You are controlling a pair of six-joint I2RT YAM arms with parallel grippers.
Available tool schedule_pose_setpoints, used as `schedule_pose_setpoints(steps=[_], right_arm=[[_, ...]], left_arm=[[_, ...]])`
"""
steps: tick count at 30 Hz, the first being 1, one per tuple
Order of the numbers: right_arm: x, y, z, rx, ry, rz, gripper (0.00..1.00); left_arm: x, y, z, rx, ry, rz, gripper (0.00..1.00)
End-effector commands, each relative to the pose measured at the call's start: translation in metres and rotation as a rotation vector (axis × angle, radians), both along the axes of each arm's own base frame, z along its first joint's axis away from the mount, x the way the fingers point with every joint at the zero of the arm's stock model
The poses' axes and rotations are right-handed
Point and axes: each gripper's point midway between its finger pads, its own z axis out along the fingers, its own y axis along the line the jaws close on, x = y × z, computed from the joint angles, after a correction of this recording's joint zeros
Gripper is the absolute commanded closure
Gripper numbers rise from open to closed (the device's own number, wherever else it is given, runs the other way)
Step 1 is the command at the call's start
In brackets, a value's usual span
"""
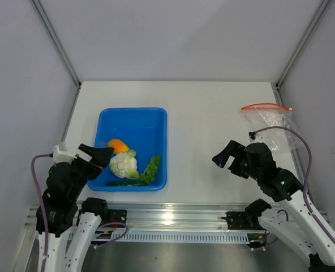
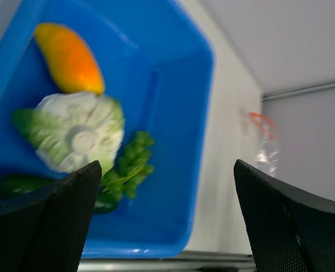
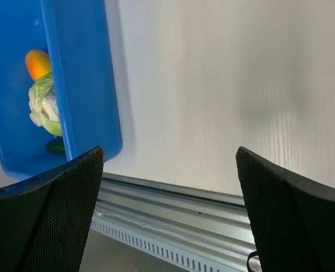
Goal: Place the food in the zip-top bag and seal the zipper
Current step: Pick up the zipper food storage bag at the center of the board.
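The food lies in a blue tray [image 1: 159, 122] at the left: an orange-yellow fruit [image 1: 118, 145], a cauliflower head [image 1: 124, 164], a green grape bunch [image 1: 151, 169] and a dark cucumber [image 1: 126, 183]. My left gripper [image 1: 102, 160] hovers open over the tray's near left corner, beside the cauliflower [image 2: 77, 136] and the fruit [image 2: 71, 56]; nothing is between its fingers [image 2: 43, 226]. The clear zip-top bag [image 1: 272, 124] lies flat at the far right, its orange-red zipper [image 1: 265, 106] along the far edge. My right gripper [image 1: 227, 154] stands open and empty over bare table, left of the bag.
A metal rail [image 1: 173, 218] runs along the table's near edge, also visible in the right wrist view as the rail [image 3: 184, 198]. White enclosure walls and slanted corner posts [image 1: 57, 42] bound the table on three sides. White tabletop [image 1: 207, 130] separates tray and bag.
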Motion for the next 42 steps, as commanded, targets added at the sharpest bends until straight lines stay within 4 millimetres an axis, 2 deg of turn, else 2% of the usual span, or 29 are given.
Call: schedule_pose_setpoints(steps=[1, 5, 11, 13, 14, 15, 16, 17, 18, 19, 20, 21, 22, 23, 24, 25, 26, 27, 28, 29, 30, 31, 32, 33, 34, 35, 39, 40, 42], right_arm=[[0.010, -0.015, 0.022, -0.071, -0.076, -0.039, 0.01], [0.017, -0.016, 0.033, -0.075, -0.116, -0.049, 0.01], [0.037, -0.027, 0.045, -0.137, -0.105, -0.140, 0.01], [0.053, -0.033, 0.039, -0.223, -0.049, -0.171, 0.01], [0.061, -0.040, 0.053, -0.243, -0.052, -0.204, 0.01], [0.073, -0.040, 0.046, -0.304, -0.015, -0.207, 0.00], [0.081, -0.045, 0.049, -0.335, -0.010, -0.227, 0.01], [0.094, -0.049, 0.067, -0.353, -0.042, -0.263, 0.01], [0.105, -0.056, 0.071, -0.372, -0.041, -0.293, 0.01], [0.122, -0.057, 0.066, -0.402, -0.017, -0.298, 0.01], [0.135, -0.059, 0.080, -0.387, -0.038, -0.326, 0.01], [0.148, -0.072, 0.081, -0.389, -0.022, -0.374, 0.00], [0.165, -0.074, 0.069, -0.410, 0.018, -0.389, 0.01], [0.180, -0.079, 0.082, -0.398, -0.003, -0.426, 0.01], [0.194, -0.092, 0.081, -0.402, 0.011, -0.473, 0.01], [0.212, -0.095, 0.060, -0.432, 0.067, -0.488, 0.01], [0.229, -0.107, 0.078, -0.454, 0.032, -0.559, 0.01], [0.236, -0.119, 0.075, -0.491, 0.064, -0.600, 0.01], [0.255, -0.126, 0.049, -0.546, 0.132, -0.635, 0.01], [0.265, -0.136, 0.047, -0.583, 0.150, -0.680, 0.01], [0.277, -0.149, 0.071, -0.616, 0.117, -0.750, 0.01], [0.288, -0.159, 0.070, -0.635, 0.129, -0.781, 0.01], [0.306, -0.164, 0.035, -0.690, 0.204, -0.783, 0.01], [0.315, -0.173, 0.062, -0.692, 0.163, -0.834, 0.01], [0.324, -0.180, 0.058, -0.705, 0.168, -0.857, 0.01], [0.337, -0.183, 0.030, -0.754, 0.212, -0.843, 0.01], [0.361, -0.205, 0.024, -0.798, 0.139, -0.920, 0.01], [0.359, -0.207, 0.005, -0.809, 0.178, -0.904, 0.01], [0.363, -0.218, -0.002, -0.795, 0.170, -0.928, 0.01]], left_arm=[[-0.017, 0.012, -0.048, 0.148, 0.227, -0.008, 0.01], [-0.018, -0.016, -0.039, 0.171, 0.096, -0.212, 0.00], [-0.025, -0.023, -0.027, 0.107, -0.039, -0.219, 0.00], [-0.026, -0.022, -0.023, 0.103, -0.063, -0.209, 0.01], [-0.025, -0.021, -0.020, 0.105, -0.075, -0.206, 0.01], [-0.024, -0.022, -0.020, 0.106, -0.073, -0.209, 0.00], [-0.023, -0.023, -0.019, 0.108, -0.072, -0.215, 0.01], [-0.022, -0.024, -0.018, 0.111, -0.077, -0.225, 0.01], [-0.022, -0.030, -0.017, 0.122, -0.087, -0.264, 0.00], [-0.019, -0.033, -0.018, 0.128, -0.077, -0.287, 0.01], [-0.018, -0.036, -0.017, 0.141, -0.082, -0.315, 0.01], [-0.016, -0.037, -0.018, 0.149, -0.079, -0.326, 0.00], [-0.013, -0.039, -0.020, 0.158, -0.066, -0.341, 0.00], [-0.010, -0.040, -0.019, 0.180, -0.084, -0.354, 0.00], [-0.009, -0.041, -0.017, 0.186, -0.095, -0.368, 0.00], [-0.006, -0.042, -0.020, 0.195, -0.090, -0.378, 0.00], [-0.004, -0.042, -0.018, 0.225, -0.111, -0.388, 0.00], [-0.003, -0.042, -0.017, 0.234, -0.118, -0.393, 0.00], [0.000, -0.042, -0.020, 0.246, -0.113, -0.394, 0.00], [0.001, -0.042, -0.020, 0.260, -0.120, -0.399, 0.01], [0.003, -0.043, -0.017, 0.260, -0.137, -0.408, 0.00], [0.004, -0.044, -0.018, 0.260, -0.138, -0.414, 0.01], [0.006, -0.045, -0.020, 0.257, -0.132, -0.419, 0.01], [0.007, -0.050, -0.015, 0.246, -0.158, -0.441, 0.00], [0.007, -0.053, -0.015, 0.229, -0.163, -0.450, 0.00], [0.008, -0.056, -0.015, 0.215, -0.168, -0.461, 0.01], [0.005, -0.070, -0.010, 0.153, -0.211, -0.532, 0.00], [0.005, -0.073, -0.010, 0.139, -0.219, -0.545, 0.01], [0.002, -0.076, -0.015, 0.126, -0.215, -0.571, 0.01]])
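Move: The zipper bag lies flat about 26 cm ahead of the right hand and 28 cm to its right, some 17 cm below; its orange zipper's middle is about 34 cm ahead and 26 cm right. The blue bin's middle is some 14 cm ahead and 49 cm left of the right hand. From the left hand, the bag is about 26 cm ahead, 86 cm right and 25 cm below. The right hand sweeps 35 cm forward and 20 right towards the bag's zipper, fingers open; the left drifts right. ##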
